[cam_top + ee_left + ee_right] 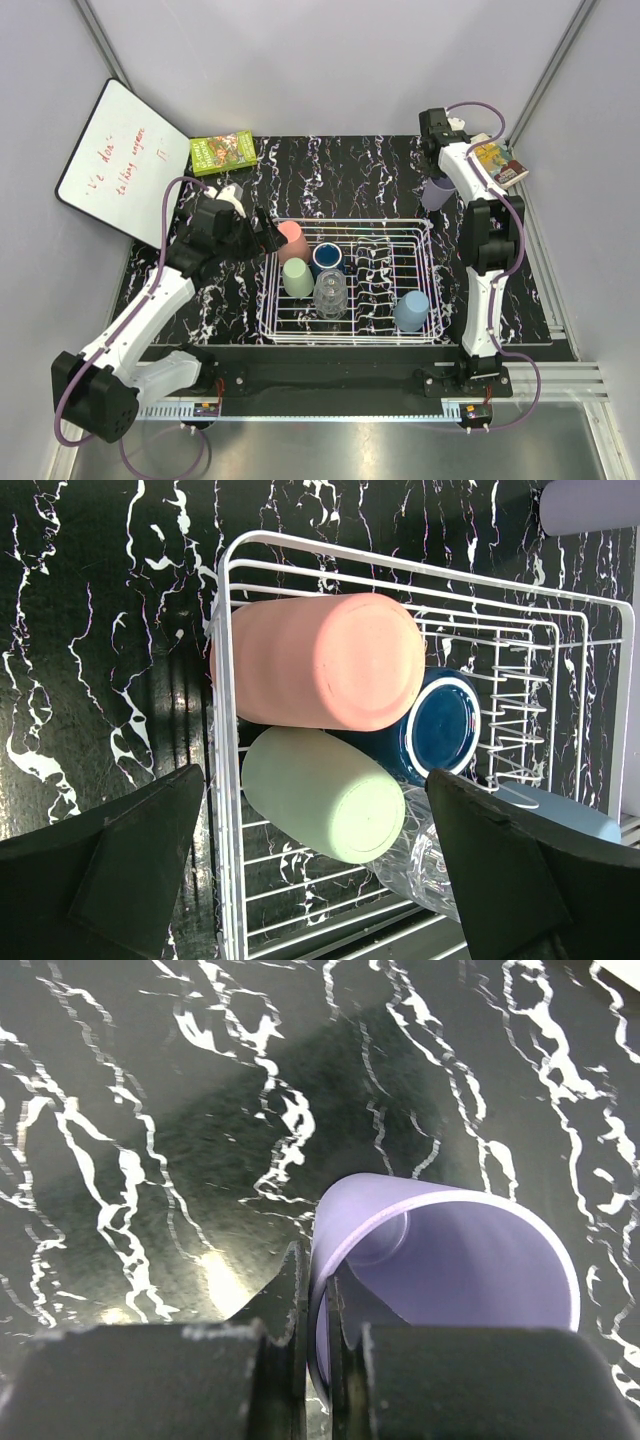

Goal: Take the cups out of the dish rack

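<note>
The white wire dish rack (420, 262) sits mid-table. In it stand a salmon-pink cup (292, 241), a pale green cup (297, 278), a dark blue cup (328, 258), a clear glass (330, 294) and a light blue-grey cup (411, 311). My left gripper (262, 232) is open just above the rack's left edge (224, 780); in the left wrist view the pink cup (320, 660), green cup (320, 792) and blue cup (440, 725) lie ahead of the jaws. My right gripper (318, 1305) is shut on the rim of the lavender cup (450, 1260), which is upright just beyond the far right corner of the rack (436, 192).
A whiteboard (115, 160) leans at the far left. A green box (223, 152) lies at the table's back. A book (499, 163) lies at the back right. Grey walls close in the table on three sides.
</note>
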Robot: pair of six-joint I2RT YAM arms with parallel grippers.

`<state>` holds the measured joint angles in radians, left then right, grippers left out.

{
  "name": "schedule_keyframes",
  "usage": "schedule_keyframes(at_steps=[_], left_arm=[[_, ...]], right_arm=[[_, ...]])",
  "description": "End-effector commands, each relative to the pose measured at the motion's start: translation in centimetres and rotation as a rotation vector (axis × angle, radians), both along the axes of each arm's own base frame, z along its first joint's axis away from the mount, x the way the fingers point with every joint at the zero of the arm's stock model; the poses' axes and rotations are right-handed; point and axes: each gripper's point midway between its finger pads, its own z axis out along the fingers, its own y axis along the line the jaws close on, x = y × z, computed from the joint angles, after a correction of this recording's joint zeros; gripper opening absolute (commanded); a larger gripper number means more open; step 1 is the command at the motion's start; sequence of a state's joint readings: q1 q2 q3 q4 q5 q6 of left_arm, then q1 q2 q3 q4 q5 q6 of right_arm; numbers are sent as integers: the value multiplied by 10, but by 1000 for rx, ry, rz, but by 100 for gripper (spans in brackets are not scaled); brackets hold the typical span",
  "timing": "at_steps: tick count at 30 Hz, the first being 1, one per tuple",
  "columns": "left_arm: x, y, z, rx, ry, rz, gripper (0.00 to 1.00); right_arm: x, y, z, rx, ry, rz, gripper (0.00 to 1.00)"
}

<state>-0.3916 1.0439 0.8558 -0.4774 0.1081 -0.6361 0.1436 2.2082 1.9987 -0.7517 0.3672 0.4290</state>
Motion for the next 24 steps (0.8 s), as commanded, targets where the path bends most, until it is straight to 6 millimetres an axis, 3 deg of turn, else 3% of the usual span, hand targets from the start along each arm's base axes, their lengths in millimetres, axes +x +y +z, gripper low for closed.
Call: schedule_keyframes(at_steps=[1, 6, 14, 18, 22, 24], left_arm=[[6, -2, 5, -11, -24, -2, 99], [5, -2, 6, -16, -28, -4, 99], [6, -6, 4, -21, -19, -17, 99], [6, -4, 6, -17, -28, -11, 99], [5, -4, 6, -21, -28, -12, 99], [6, -5, 6, -23, -27, -12, 99]], right_arm=[[-27, -12, 17, -23, 42, -59, 0], [-42, -14, 18, -28, 75, -67, 0], [-55, -12, -10, -22, 145, -57, 1], [-50, -10, 0, -10, 102, -47, 26], [-48, -11, 19, -4, 56, -46, 43], [-48, -11, 29, -3, 36, -45, 47]])
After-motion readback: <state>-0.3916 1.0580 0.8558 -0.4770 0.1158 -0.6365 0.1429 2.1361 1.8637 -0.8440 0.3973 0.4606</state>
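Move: At the rim of the purple cup, the right fingers are already shut on its left wall; the cup's middle lies about 4 cm right, 1 ahead and 5 below. Its set-down spot is some 3 cm back, 5 right and 7 below that hand. The rack corner lies about 10 cm back, 3 left and 5 below; the yellow book 14 ahead, 18 right, 10 below. From the left hand, the cup is roughly 26 cm ahead, 45 right and 12 below. Drawing the pinched purple cup back about 4 cm, low over the counter towards the rack's far right corner, the right hand drifts slightly right and pauses. Its fingers then open to nearly half, letting go of the cup wall with one finger still inside the rim, as the hand eases another 1 cm back and down. The fingers tip some 10 degrees steeper along the way. ##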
